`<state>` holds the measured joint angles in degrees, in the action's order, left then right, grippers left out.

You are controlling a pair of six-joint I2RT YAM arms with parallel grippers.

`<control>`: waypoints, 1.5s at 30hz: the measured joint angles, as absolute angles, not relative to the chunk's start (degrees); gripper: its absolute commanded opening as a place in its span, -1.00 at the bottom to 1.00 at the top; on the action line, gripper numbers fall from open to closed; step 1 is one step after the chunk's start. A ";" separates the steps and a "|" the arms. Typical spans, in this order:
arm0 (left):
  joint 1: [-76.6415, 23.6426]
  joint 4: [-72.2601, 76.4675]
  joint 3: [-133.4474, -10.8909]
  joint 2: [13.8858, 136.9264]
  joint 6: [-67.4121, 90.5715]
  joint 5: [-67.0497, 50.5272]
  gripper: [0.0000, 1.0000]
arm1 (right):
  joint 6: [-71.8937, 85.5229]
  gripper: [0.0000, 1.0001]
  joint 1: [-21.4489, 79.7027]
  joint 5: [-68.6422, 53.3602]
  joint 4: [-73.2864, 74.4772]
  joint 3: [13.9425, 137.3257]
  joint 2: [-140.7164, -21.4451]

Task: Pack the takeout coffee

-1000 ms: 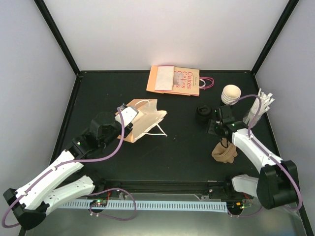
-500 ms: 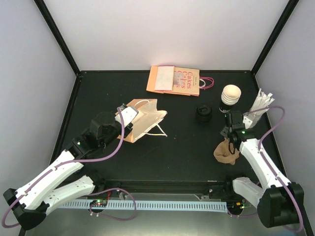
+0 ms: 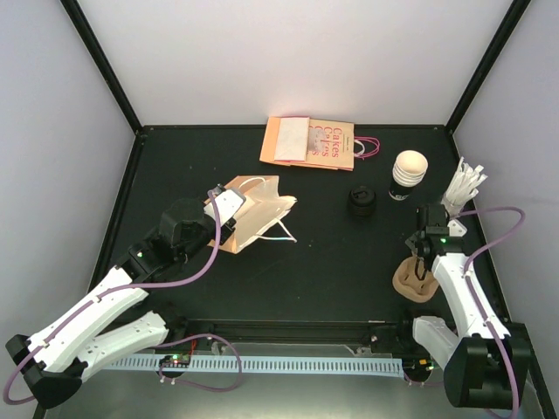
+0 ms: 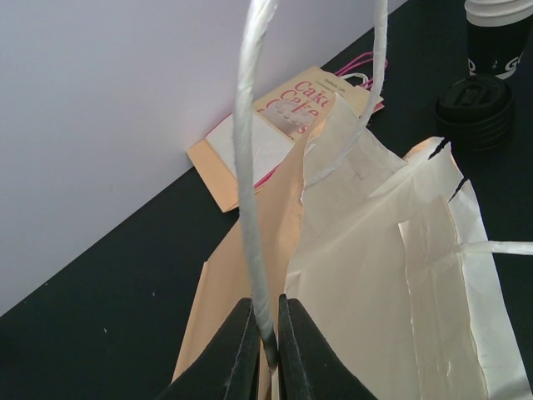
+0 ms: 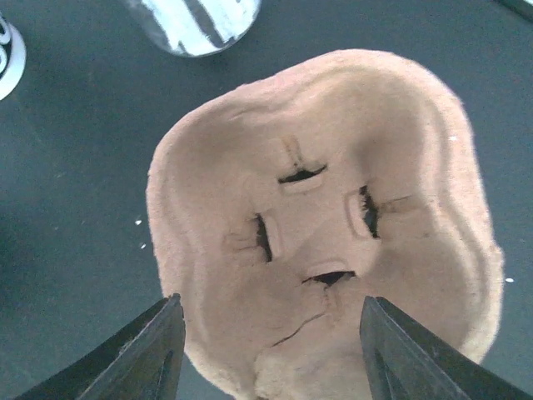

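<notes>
The takeout coffee cup (image 3: 407, 170) stands open at the back right, black outside and cream inside, also seen in the left wrist view (image 4: 498, 37). Its black lid (image 3: 361, 202) (image 4: 475, 108) lies apart on the table to the cup's left. A cream paper bag (image 3: 258, 209) (image 4: 375, 275) lies left of centre. My left gripper (image 3: 229, 205) (image 4: 266, 333) is shut on the bag's white twisted handle (image 4: 250, 167). My right gripper (image 3: 423, 264) (image 5: 271, 350) points down, open, just above the brown pulp carrier (image 3: 415, 281) (image 5: 325, 225), holding nothing.
A flat orange bag with red lettering (image 3: 310, 142) lies at the back wall. White wrapped straws (image 3: 465, 185) stand at the right edge, close to my right arm. The enclosure's walls stand on three sides.
My right arm swung right, away from the lid and cup, and now points down over the carrier, which sits a little further right and nearer. The left arm and bag have not moved.
</notes>
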<state>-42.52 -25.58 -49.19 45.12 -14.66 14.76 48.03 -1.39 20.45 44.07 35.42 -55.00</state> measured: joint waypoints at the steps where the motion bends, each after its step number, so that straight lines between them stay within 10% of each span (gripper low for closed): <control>1: -42.52 -25.58 -49.17 45.12 -14.66 14.76 -0.83 | 47.44 0.22 -1.39 19.88 43.83 35.42 -55.09; 24: -42.52 -25.58 -49.12 45.76 -14.66 14.76 -0.83 | 42.68 0.10 -1.37 21.91 42.68 43.48 -75.53; 35: -42.52 -25.58 -49.12 45.76 -14.66 14.76 -0.83 | 41.74 -0.56 0.10 21.93 41.58 43.59 -79.13; 45: -42.52 -25.56 -49.12 45.76 -14.68 14.76 -0.83 | 36.75 -0.77 2.04 16.69 38.83 43.38 -75.68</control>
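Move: The cup holder's middle lies about 6 cm below the open right hand, some 3 cm to its right and 1 cm back. From that hand, the straw glass stands about 15 cm ahead and 9 cm right, the black lids 18 cm ahead and 10 cm left, and the coffee cups 21 cm ahead and 1 cm left. From the left hand, still holding the paper bag, the cup holder is roughly 42 cm right, 4 cm back and 25 cm lower. The right hand sinks forward about 4 cm, pinches the cup holder's far-left rim, then eases forward-left, rising slightly. ##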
